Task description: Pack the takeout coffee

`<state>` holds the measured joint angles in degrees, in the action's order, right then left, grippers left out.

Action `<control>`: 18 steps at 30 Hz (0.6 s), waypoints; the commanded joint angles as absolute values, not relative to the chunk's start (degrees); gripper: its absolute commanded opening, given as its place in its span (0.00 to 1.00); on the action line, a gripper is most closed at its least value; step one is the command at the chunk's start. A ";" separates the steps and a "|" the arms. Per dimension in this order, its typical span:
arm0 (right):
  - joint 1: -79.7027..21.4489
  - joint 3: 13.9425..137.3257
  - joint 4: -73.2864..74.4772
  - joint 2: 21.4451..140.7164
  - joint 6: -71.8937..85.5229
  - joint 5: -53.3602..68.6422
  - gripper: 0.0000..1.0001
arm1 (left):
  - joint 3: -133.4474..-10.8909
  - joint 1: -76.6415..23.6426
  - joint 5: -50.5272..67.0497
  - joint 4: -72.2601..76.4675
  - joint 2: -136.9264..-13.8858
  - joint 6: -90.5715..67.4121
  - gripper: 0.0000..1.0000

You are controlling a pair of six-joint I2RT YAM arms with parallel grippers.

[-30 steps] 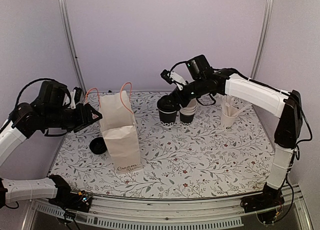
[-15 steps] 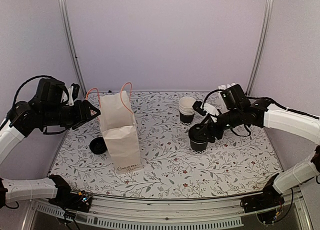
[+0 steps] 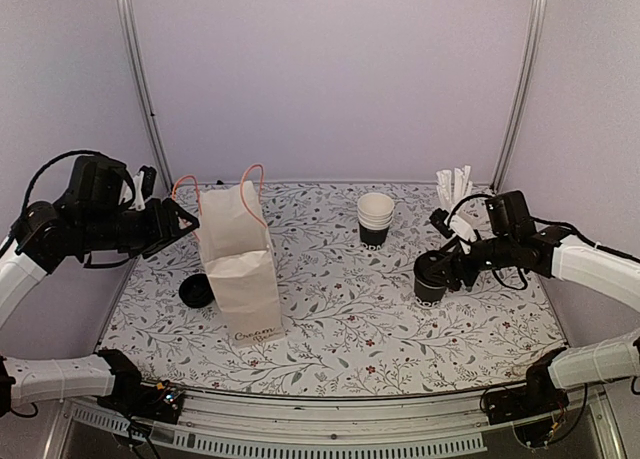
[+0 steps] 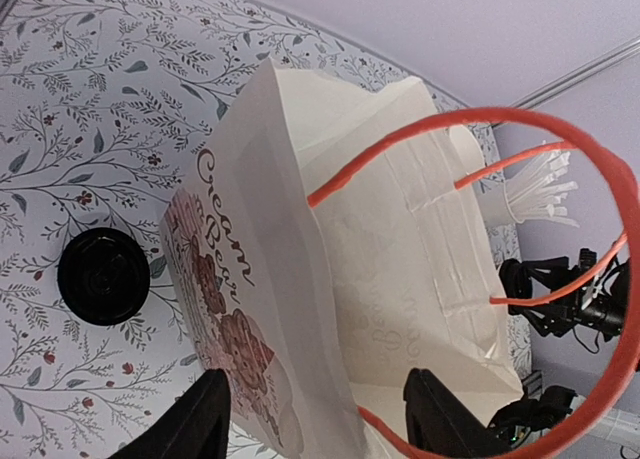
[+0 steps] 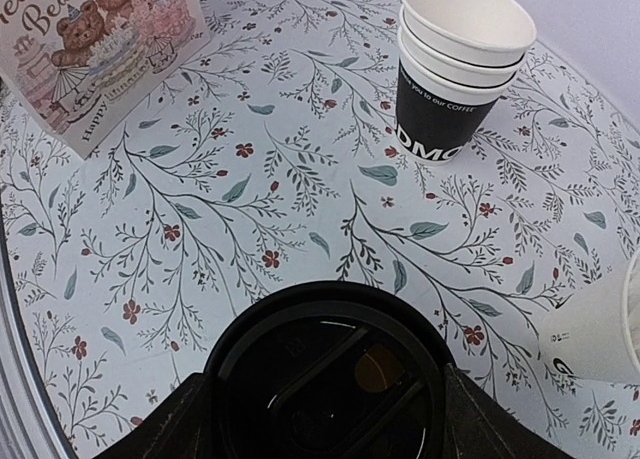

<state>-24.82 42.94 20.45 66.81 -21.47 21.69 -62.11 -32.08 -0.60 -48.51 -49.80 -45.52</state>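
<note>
The takeout coffee (image 3: pixel 428 284), a small cup with a black lid (image 5: pixel 325 379), is at the right of the table. My right gripper (image 3: pixel 438 269) is shut on it, one finger pressed against each side of the lid. Whether it rests on the table or hangs just above it, I cannot tell. A white paper bag (image 3: pixel 240 269) with orange handles stands open at the left. My left gripper (image 3: pixel 180 224) is open at the bag's top left edge. In the left wrist view its fingers (image 4: pixel 205 419) straddle the bag's near wall (image 4: pixel 300 279) without pinching it.
A stack of nested lidless cups (image 3: pixel 375 217) stands at the back centre, also in the right wrist view (image 5: pixel 455 69). A white cup with pale sticks (image 3: pixel 455 187) stands behind my right arm. A loose black lid (image 3: pixel 197 292) lies left of the bag.
My right arm has carried the lidded cup from beside the cup stack rightward and forward to the table's right side. The left gripper has hardly moved.
</note>
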 commanded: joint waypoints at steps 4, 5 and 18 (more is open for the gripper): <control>-22.29 42.19 17.64 68.15 -21.58 24.54 0.75 | -63.99 -31.41 1.57 -48.96 -49.38 -45.25 0.62; -22.20 42.12 17.66 68.50 -21.65 24.52 0.76 | -64.18 -31.48 1.70 -49.05 -49.47 -44.93 0.62; -21.81 43.73 19.41 69.22 -20.18 23.61 0.99 | -65.39 -31.49 2.09 -52.12 -49.34 -43.52 0.62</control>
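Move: The right hand still holds the lidded coffee cup, its middle some 4 cm below the hand point; the table spot it is going to is about 1 cm ahead and 10 cm below. The stack of empty cups stands about 15 cm ahead and 12 cm left of the hand, the straw cup some 14 cm ahead and 5 cm right. From the idle left hand, the coffee cup is roughly 50 cm right, 3 cm ahead and 18 cm below. The right hand carries the gripped, lidded coffee cup about 1 cm forward and a touch to the right, then lowers it roughly 2 cm straight down onto the bare table, in front of the straw cup and the cup stack. As it comes to rest the fingers, which had only begun to ease, spread from about three quarters to nearly full opening around the lid, letting go of the cup while the hand stays low over it with barely any tilt. ##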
